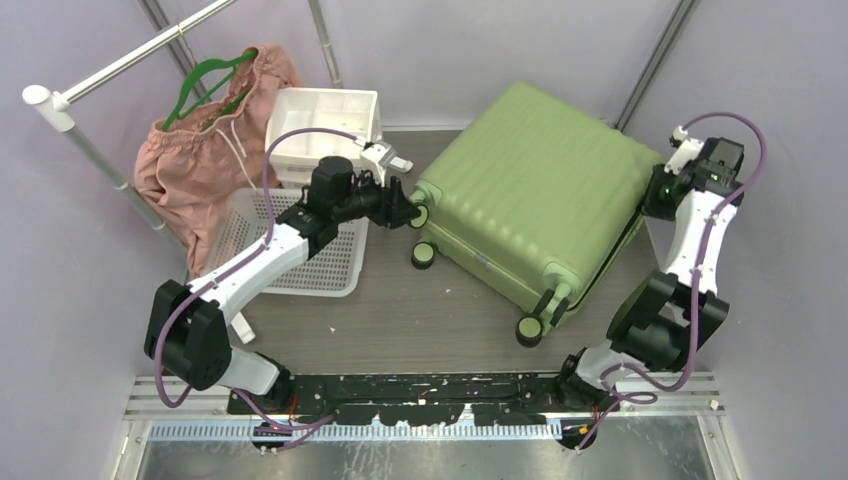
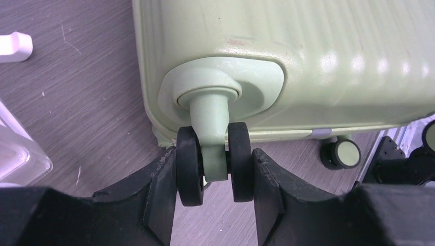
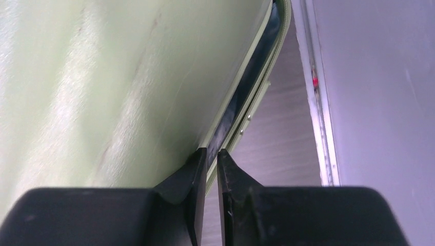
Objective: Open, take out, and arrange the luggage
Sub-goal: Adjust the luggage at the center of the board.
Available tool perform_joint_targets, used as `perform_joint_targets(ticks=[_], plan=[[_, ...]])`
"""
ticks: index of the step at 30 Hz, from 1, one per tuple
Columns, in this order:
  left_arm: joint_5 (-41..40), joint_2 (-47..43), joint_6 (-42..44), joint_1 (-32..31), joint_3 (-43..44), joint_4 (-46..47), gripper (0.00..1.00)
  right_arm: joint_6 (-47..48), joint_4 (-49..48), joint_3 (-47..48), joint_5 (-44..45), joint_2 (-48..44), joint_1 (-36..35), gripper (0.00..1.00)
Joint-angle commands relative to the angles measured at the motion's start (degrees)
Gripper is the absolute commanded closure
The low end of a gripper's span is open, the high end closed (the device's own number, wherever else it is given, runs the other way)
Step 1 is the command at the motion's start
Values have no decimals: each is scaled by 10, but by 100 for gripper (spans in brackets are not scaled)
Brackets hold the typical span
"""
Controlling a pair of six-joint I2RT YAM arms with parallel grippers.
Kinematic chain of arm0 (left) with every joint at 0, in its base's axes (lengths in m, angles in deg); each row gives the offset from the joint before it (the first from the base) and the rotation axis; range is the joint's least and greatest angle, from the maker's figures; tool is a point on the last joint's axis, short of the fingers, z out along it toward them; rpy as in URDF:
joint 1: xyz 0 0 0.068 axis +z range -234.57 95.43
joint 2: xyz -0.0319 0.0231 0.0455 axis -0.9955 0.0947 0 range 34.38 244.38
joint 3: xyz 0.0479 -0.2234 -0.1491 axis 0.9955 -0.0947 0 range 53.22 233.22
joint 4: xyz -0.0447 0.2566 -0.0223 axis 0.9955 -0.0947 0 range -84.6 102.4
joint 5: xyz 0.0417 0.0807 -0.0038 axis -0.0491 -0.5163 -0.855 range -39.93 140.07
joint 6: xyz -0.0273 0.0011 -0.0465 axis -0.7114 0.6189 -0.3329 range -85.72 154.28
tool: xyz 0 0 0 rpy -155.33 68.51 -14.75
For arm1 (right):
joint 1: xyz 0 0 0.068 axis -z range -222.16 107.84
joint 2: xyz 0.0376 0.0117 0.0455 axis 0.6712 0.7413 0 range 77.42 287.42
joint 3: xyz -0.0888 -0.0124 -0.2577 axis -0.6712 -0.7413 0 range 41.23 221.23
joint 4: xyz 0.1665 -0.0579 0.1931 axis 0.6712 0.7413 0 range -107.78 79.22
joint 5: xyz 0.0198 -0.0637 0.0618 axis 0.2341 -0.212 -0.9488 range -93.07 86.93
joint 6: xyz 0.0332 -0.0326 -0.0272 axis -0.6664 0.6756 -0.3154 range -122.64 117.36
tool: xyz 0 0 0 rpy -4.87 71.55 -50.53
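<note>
The light-green ribbed luggage (image 1: 530, 190) lies flat on the floor with its wheels toward the left and front. My left gripper (image 1: 408, 212) is at its near-left corner. In the left wrist view this gripper (image 2: 214, 160) is shut on a twin black wheel (image 2: 189, 169), one finger pressed against each outer face. My right gripper (image 1: 655, 195) is at the luggage's right edge. There its fingers (image 3: 209, 151) are nearly together, holding nothing, at the thin green rim (image 3: 246, 77) of the upper shell (image 3: 102, 77). A dark gap with bluish lining shows beside that rim.
A white perforated basket (image 1: 300, 250) lies left of the luggage, under my left arm. Behind it stands a white drawer unit (image 1: 320, 120). A pink garment on a green hanger (image 1: 200, 150) hangs from the white rail (image 1: 120, 60). The right wall (image 3: 379, 77) is close to my right gripper.
</note>
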Motion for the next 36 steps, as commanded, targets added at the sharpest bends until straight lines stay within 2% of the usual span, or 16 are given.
perform_joint_targets(ticks=[1,4,7,11,15,20,26,31,36], plan=[[13,-7,-20,-8,31,4,100,-7,-11,99,-85,37,-47,78],[14,-5,-37,-14,32,8,100,82,76,179,-61,56,-43,75],[21,-4,-54,-22,30,18,100,145,155,211,-49,40,-30,71],[29,-1,-63,-35,28,26,100,180,226,202,-59,-25,-24,57],[37,3,-61,-48,32,25,100,183,295,183,-114,-94,-24,47],[46,2,-54,-55,40,14,100,173,375,172,-199,-140,-24,46],[64,17,-31,-78,72,-25,100,204,436,177,-286,-169,-56,41],[67,25,-27,-102,78,-26,100,303,508,194,-304,-172,-83,38],[61,36,-42,-116,82,-14,100,337,515,175,-297,-190,-98,37]])
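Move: My left hand still grips the upper far wheel on the suitcase's left side; the suitcase's middle is about 28 cm right, 2 cm ahead and 8 cm lower, with the white basket some 28 cm left and 4 cm back, 18 cm down. My right hand is at the seam on the suitcase's right edge: the upper near wheel is about 20 cm back, 25 cm left and roughly level, the suitcase's middle some 25 cm left, straight ahead 0. I run my right hand about 4 cm farther forward along the suitcase's edge, then lift it clear some 13 cm and sweep it back and left over the near part towards the upper near wheel, turning about 45 degrees counter-clockwise as the fingers open. My left hand keeps the far wheel pinched and carries it about 4 cm right and slightly back, mostly late. ##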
